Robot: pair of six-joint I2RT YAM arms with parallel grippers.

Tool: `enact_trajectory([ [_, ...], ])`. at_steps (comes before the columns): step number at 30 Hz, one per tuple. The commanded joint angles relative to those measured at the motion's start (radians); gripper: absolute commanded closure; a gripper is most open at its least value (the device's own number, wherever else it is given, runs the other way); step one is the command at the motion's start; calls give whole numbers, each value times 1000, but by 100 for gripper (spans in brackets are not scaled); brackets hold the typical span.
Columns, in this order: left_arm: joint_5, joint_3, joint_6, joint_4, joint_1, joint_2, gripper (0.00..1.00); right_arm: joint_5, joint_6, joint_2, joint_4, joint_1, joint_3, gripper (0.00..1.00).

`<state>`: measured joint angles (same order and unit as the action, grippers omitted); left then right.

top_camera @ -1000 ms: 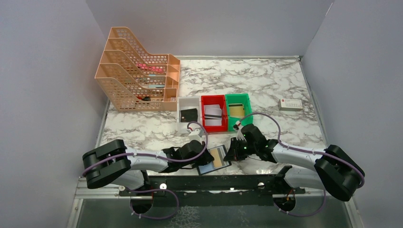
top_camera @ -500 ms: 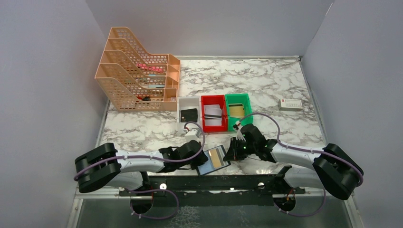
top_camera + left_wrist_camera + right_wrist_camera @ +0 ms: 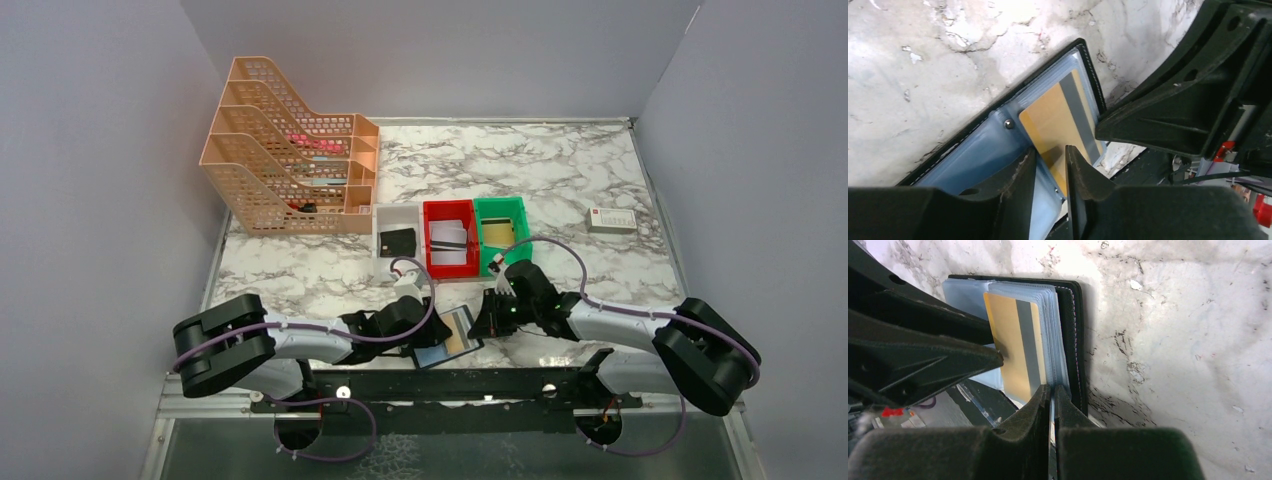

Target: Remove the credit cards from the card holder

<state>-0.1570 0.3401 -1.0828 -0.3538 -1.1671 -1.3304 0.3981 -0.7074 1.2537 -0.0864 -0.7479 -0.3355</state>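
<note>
The card holder [image 3: 440, 352] lies open near the table's front edge, a black cover [image 3: 1075, 340] with blue-grey clear sleeves [image 3: 973, 160]. A tan-gold credit card [image 3: 460, 331] with a grey stripe sticks out of a sleeve [image 3: 1058, 120] [image 3: 1008, 340]. My left gripper [image 3: 428, 333] [image 3: 1050, 157] stands open by a narrow gap, its tips straddling the card's near corner and the sleeve edge. My right gripper [image 3: 482, 325] [image 3: 1053, 390] is shut on the edge of the clear sleeves, beside the cover. The two grippers face each other across the holder.
Behind the holder stand a white bin [image 3: 397, 210] with a black square piece, a red bin [image 3: 428, 240] and a green bin [image 3: 500, 203] holding a tan card. A peach file rack [image 3: 290, 160] is at back left, a white box [image 3: 611, 220] at right.
My left gripper's jaws have opened from shut, and its arm has shifted a little. The right gripper keeps its pinch on the sleeves.
</note>
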Motion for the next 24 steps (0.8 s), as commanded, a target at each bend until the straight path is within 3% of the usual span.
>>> enact_trajectory([
  [1, 22, -30, -81, -68, -5, -48, 74, -40, 17, 29, 45, -9, 24, 91],
  [7, -21, -75, -133, -85, -5, -20, 80, -36, 16, 42, 30, -8, 33, 91],
  [15, -27, -88, -134, -98, -6, 5, 100, -22, 16, 67, -1, -8, 36, 91],
  [24, -46, -113, -115, -108, -6, 52, 100, -54, 16, 52, 32, -8, 36, 91],
])
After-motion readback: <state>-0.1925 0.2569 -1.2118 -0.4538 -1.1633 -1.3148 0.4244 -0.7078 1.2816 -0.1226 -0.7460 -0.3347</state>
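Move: The yellow card lies in its sleeve right under the left hand, its middle about 2 cm to the right and 1 cm lower; from the right hand that middle is about 3 cm to the left and 1 cm ahead. The open card holder's middle is some 2 cm back from the left hand. The red box stands about 18 cm straight ahead of the left hand, the white box equally far out and 10 cm to the left. The left fingers, part-open astride the yellow card's inner edge, close on that edge, dipping half a centimetre and then easing about 1 cm left, away from the right hand, as the wrist turns some 5 degrees counter-clockwise. The right hand keeps its pinch on the sleeves' outer edge. ##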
